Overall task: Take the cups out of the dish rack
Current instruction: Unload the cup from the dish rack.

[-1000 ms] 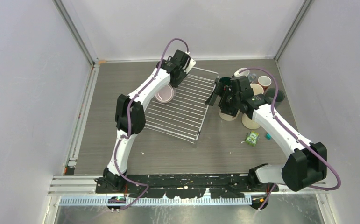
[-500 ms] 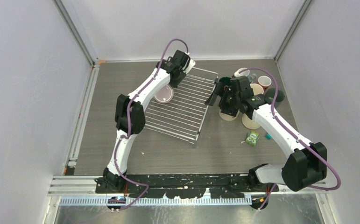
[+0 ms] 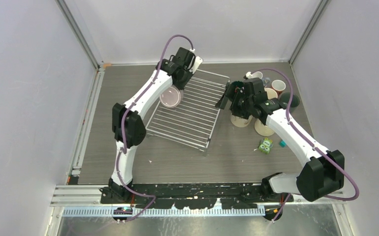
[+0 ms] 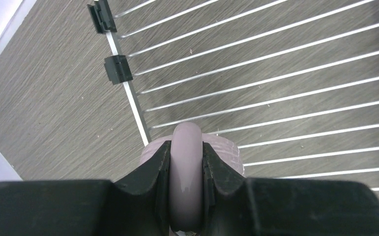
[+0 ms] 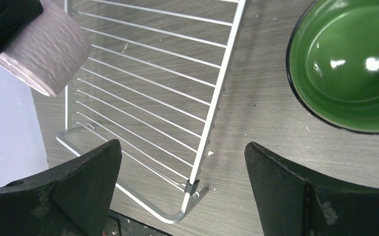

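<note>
A mauve cup (image 3: 171,97) hangs over the left rim of the silver wire dish rack (image 3: 189,117). My left gripper (image 3: 179,80) is shut on its handle (image 4: 186,177), whose loop fills the gap between the black fingers, with the cup's ribbed body (image 4: 224,153) beyond them. In the right wrist view the same cup (image 5: 44,49) shows tilted at the top left, above the rack's bars (image 5: 217,98). My right gripper (image 5: 181,145) stands wide open over the middle of the rack's right edge, holding nothing. A green-lined cup (image 5: 354,64) sits on the table beside it.
Several more cups stand right of the rack: cream ones (image 3: 240,121) (image 3: 263,129), a salmon one (image 3: 278,87), a dark teal one (image 3: 291,101). A green toy block (image 3: 265,145) lies in front of them. Walls close in the table's left, back and right.
The left gripper has tightened on the mauve cup's handle, and that arm has risen a little with the cup. The right gripper has barely shifted.
</note>
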Available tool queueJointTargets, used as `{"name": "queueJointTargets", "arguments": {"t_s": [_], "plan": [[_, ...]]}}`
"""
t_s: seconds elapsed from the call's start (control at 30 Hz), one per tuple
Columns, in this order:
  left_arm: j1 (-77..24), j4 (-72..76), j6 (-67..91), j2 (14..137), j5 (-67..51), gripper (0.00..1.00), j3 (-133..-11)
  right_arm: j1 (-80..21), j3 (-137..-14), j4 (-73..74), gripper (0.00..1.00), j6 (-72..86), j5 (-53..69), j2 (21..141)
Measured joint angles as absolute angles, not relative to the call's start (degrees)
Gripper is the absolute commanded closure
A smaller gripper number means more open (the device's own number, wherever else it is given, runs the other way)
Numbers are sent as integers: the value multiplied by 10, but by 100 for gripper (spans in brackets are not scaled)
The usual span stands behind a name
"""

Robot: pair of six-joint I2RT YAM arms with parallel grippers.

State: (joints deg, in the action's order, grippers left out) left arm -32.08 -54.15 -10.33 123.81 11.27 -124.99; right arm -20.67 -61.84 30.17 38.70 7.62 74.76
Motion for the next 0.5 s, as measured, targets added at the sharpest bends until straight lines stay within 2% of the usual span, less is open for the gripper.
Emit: {"name": "queueJointTargets", "arguments": {"t_s": [0.27, 0.5], "plan": [[-321, -533, -76, 1166, 60, 100, -1200, -207, -634, 257, 0, 353, 100, 750], [-318, -497, -17, 1091, -71, 100, -1152, -207, -644, 199, 0, 310, 173, 755]]}}
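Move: Up over the empty-looking rack, the left hand already holds the pink cup by its handle, the cup's body about 3 cm back and 4 cm left of the hand, 3 cm lower. The right hand's open fingers are some 21 cm to its right, 10 cm back, at similar height. From the right hand, the pink cup is about 25 cm left, 7 cm ahead and 3 cm lower; the green-lined cup stands roughly 9 cm right, 3 cm ahead and 13 cm below. Rising about 7 cm, the left hand draws back nearly as far and, in the later part, swings right towards the right hand, keeping its pinch on the pink cup's handle and rolling some 20 degrees so its left side dips. The right hand, wide open and empty, rises about 5 cm while moving left and slightly forward towards the cup, its fingers lifting and turning counter-clockwise. ##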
